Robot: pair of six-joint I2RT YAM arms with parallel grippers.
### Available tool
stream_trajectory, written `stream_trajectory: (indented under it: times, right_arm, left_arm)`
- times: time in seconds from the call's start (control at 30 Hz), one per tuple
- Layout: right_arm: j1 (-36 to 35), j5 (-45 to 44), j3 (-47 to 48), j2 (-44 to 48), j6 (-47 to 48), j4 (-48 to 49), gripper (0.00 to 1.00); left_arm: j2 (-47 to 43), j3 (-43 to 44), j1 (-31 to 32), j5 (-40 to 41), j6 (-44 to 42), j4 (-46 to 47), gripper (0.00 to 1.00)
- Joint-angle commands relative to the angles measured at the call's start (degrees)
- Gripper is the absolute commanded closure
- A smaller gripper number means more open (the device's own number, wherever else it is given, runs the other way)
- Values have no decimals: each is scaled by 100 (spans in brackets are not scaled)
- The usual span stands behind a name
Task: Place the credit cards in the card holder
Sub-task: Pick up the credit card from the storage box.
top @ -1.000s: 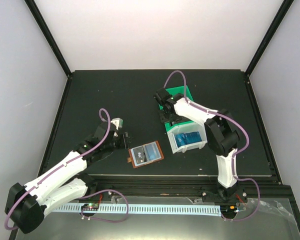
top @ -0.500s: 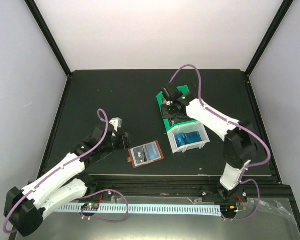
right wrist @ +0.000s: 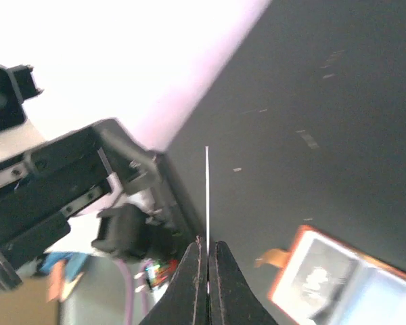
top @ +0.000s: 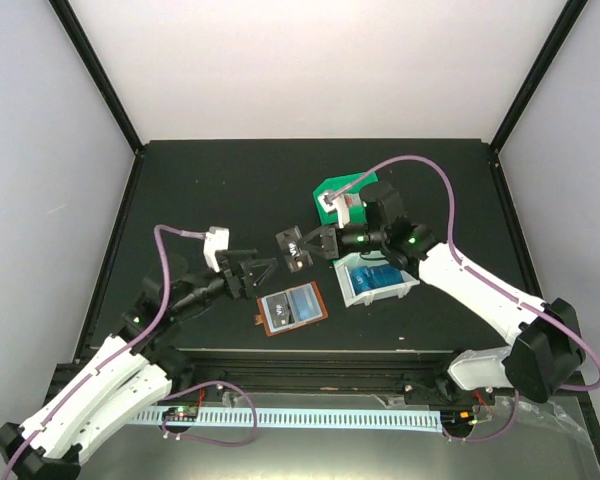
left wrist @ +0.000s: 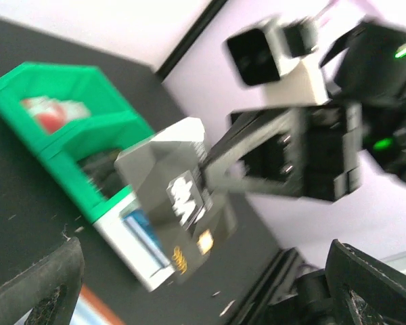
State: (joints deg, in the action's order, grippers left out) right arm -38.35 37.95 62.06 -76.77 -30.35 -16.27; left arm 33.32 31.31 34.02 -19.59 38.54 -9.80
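My right gripper (top: pixel 316 245) is shut on a dark grey credit card (top: pixel 293 248), held in the air left of the tray. In the left wrist view that card (left wrist: pixel 179 203) faces the camera, blurred, with a gold chip. In the right wrist view the card (right wrist: pixel 207 193) shows edge-on between the closed fingertips of the right gripper (right wrist: pixel 207 249). My left gripper (top: pixel 262 270) stands open just left of the card, nothing between its fingers (left wrist: pixel 44 288). The brown card holder (top: pixel 292 309) lies open on the mat below both grippers, and its corner (right wrist: pixel 345 284) shows in the right wrist view.
A green-and-white divided tray (top: pixel 336 191) stands behind the right arm. Its white bin (top: pixel 352 290) holds blue cards (top: pixel 378 276). In the left wrist view a red-and-white card (left wrist: pixel 51 114) lies in the green compartment (left wrist: pixel 68 145). Black mat edge runs along the front.
My right arm swung from the tray leftward, carrying the dark card into the air. My left gripper rose, moved right toward the card and opened wide.
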Motion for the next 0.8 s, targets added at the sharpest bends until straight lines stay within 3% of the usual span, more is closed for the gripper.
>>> stream_trajectory:
  times: [0.0, 0.17, 0.3, 0.43, 0.77]
  right_arm:
    - [-233, 1548, -398, 303, -909, 1974, 99]
    - [-369, 1691, -603, 511, -1249, 2464, 99]
    - [-373, 1766, -773, 621, -1525, 2852, 99]
    - [-374, 1613, -854, 662, -1617, 2905, 99]
    - [-375, 1382, -1007, 569, -1887, 3308, 99]
  left_arm:
    - [-249, -92, -39, -649, 536, 1059, 1]
    - [-24, -150, -44, -1051, 1162, 1436, 5]
    - [120, -278, -20, -1299, 1592, 1910, 28]
    - [143, -528, -21, -1492, 2043, 2617, 43]
    - [63, -941, -20, -1696, 2275, 2902, 93]
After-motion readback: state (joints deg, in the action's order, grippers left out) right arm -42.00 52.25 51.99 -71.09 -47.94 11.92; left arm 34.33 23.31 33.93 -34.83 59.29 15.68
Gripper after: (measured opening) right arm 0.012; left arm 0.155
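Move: The credit card in the right gripper stands about 5 cm ahead of the left hand, 6 cm to its right and 4 cm lower. Roughly 5 cm right and 3 cm ahead of the left hand, some 24 cm below it, lies the open card holder. From the right hand, the left gripper is about 6 cm back, 8 cm left and 3 cm higher; the storage box is about 13 cm ahead, 13 cm right and 21 cm down. Present the held credit card to the left gripper: carry the right hand back and up, about 6 cm each, levelling its fingers while they keep their pinch. Meanwhile bring the left gripper up, back and right, some 3 cm each, swinging its fingers to point level at the right hand, and close them from wide open to nearly shut around the card's free part. ##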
